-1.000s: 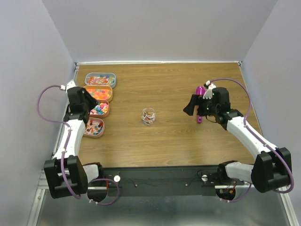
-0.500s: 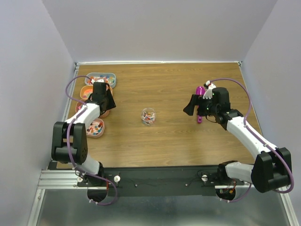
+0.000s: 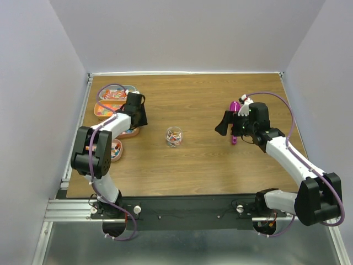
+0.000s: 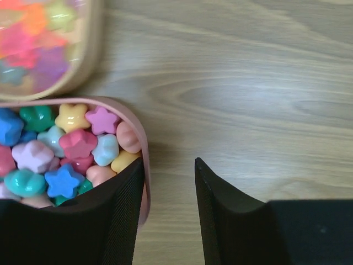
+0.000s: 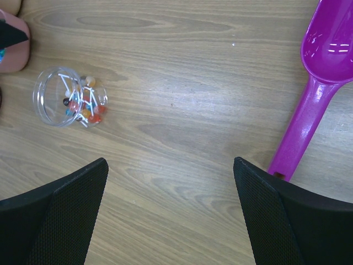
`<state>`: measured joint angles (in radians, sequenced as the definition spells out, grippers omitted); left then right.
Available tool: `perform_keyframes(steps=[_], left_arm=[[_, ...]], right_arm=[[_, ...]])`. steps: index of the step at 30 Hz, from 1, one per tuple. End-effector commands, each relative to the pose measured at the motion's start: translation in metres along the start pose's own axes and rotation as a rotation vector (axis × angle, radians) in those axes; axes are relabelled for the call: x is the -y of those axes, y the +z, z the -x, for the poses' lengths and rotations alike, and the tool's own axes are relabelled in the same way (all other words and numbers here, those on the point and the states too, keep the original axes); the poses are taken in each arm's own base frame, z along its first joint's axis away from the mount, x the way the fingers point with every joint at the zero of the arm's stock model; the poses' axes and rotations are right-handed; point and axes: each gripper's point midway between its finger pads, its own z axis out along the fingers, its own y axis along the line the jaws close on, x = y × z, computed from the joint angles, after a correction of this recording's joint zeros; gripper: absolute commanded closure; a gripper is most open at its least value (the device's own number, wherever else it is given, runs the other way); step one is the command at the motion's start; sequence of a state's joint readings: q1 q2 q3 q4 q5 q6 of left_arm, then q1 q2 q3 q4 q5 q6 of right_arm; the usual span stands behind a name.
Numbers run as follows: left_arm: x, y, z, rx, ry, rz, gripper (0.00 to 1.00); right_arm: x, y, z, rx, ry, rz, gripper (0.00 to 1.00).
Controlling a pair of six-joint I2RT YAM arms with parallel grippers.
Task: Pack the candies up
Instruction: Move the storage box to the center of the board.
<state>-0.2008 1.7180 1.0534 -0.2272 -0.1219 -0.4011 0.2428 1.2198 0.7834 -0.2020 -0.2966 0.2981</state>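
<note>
Star-shaped candies [image 4: 66,149] in pastel colours fill a pink tray [image 4: 140,143] at the lower left of the left wrist view. My left gripper [image 4: 169,163] is open at that tray's right edge. Its left finger is inside the tray against the rim, its right finger over bare wood, and nothing is held. From above, the left gripper [image 3: 139,117] hangs beside the row of candy trays [image 3: 113,95]. My right gripper [image 5: 170,161] is wide open over bare wood, empty. A small clear jar [image 5: 66,96] holding a few candies lies to its left.
A magenta scoop [image 5: 320,77] lies on the wood just right of the right gripper [image 3: 225,124]. The jar [image 3: 174,136] sits mid-table between the arms. A second tray [image 4: 94,44] of blurred candies adjoins the pink one. Grey walls enclose the table on three sides.
The left arm has swung from the table's left edge rightward across the trays, to the right side of the pink tray. The right arm has not moved.
</note>
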Motion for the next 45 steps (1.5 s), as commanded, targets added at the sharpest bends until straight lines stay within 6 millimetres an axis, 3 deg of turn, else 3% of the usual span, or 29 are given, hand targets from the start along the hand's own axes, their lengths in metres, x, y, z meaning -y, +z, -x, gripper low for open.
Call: perform_keyframes(steps=[1,2,3,4,6,7,9,11,12,15,18,21,23,27,30,34,36,39,45], left_arm=[[0.062,0.004,0.012,0.01,0.05,-0.112,0.52],[0.071,0.006,0.012,0.005,0.056,-0.127,0.52],[0.084,0.004,0.024,0.025,0.06,-0.15,0.52],[0.101,0.01,0.013,-0.005,0.082,-0.174,0.52],[0.128,0.008,0.023,0.009,0.096,-0.221,0.52],[0.139,0.015,0.015,-0.017,0.103,-0.243,0.52],[0.173,0.01,0.017,-0.011,0.125,-0.306,0.52],[0.199,0.01,0.004,-0.041,0.154,-0.36,0.52],[0.211,0.006,0.009,-0.03,0.16,-0.383,0.52],[0.234,-0.002,0.006,-0.028,0.184,-0.434,0.52],[0.243,-0.008,0.005,-0.025,0.199,-0.462,0.52],[0.258,-0.013,-0.009,-0.055,0.23,-0.512,0.52],[0.272,-0.015,-0.031,-0.096,0.262,-0.554,0.52],[0.281,-0.014,-0.062,-0.141,0.295,-0.57,0.52],[0.274,-0.018,-0.05,-0.079,0.269,-0.514,0.52],[0.266,-0.045,0.002,0.084,0.224,-0.421,0.52],[0.259,-0.05,0.017,0.114,0.219,-0.367,0.52],[0.246,-0.039,0.023,0.114,0.231,-0.279,0.51],[0.236,0.0,0.006,0.046,0.26,-0.197,0.47]], right_arm=[[0.002,0.004,-0.005,-0.006,-0.009,-0.003,0.0],[0.002,0.004,-0.005,-0.007,-0.009,-0.004,0.0],[0.002,0.005,-0.005,-0.007,-0.01,-0.005,0.0],[0.002,0.005,-0.005,-0.007,-0.01,-0.006,0.0],[0.003,0.005,-0.005,-0.006,-0.01,-0.008,0.0],[0.004,0.005,-0.004,-0.004,-0.011,-0.011,0.0],[0.003,0.005,-0.005,-0.006,-0.012,-0.011,0.0],[0.004,0.005,-0.005,-0.006,-0.011,-0.014,0.0],[0.005,0.005,-0.004,-0.003,-0.012,-0.018,0.0],[0.006,0.005,-0.005,-0.004,-0.013,-0.026,0.0],[0.008,0.006,-0.005,-0.003,-0.013,-0.035,0.0],[0.011,0.007,-0.006,-0.005,-0.014,-0.047,0.0],[0.013,0.007,-0.005,-0.005,-0.014,-0.057,0.0],[0.017,0.007,-0.005,-0.002,-0.015,-0.083,0.0],[0.02,0.005,-0.005,-0.001,-0.017,-0.097,0.0],[0.022,0.004,-0.005,0.005,-0.021,-0.115,0.0],[0.024,0.003,-0.003,0.013,-0.024,-0.127,0.0],[0.026,0.002,-0.002,0.017,-0.02,-0.139,0.0],[0.029,0.002,-0.004,0.012,-0.019,-0.156,0.0]])
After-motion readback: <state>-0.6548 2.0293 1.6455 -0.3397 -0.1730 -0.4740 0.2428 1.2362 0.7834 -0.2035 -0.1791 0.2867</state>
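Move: The storage box of star candies reaches left from the left hand, its middle about 11 cm to the left, level fore and aft and 3 cm down; the left finger is already inside its right end. Its spot mid-board lies some 24 cm right and 4 cm ahead. The jar stands about 18 cm right and 5 cm back; the orange box is 15 cm left and 11 cm ahead. From the right hand the spot lies some 18 cm left and 12 cm ahead, 12 cm down. The storage box is drawn right across the board by the left arm, its left finger already hooked inside the right end rim, fingers staying half open. The hand sweeps about 28 cm right, first bowing some 5 cm forward, then back, turning some 30 degrees clockwise; it dips, then rises 5 cm clear of the rim, swinging partly back left and forward. ##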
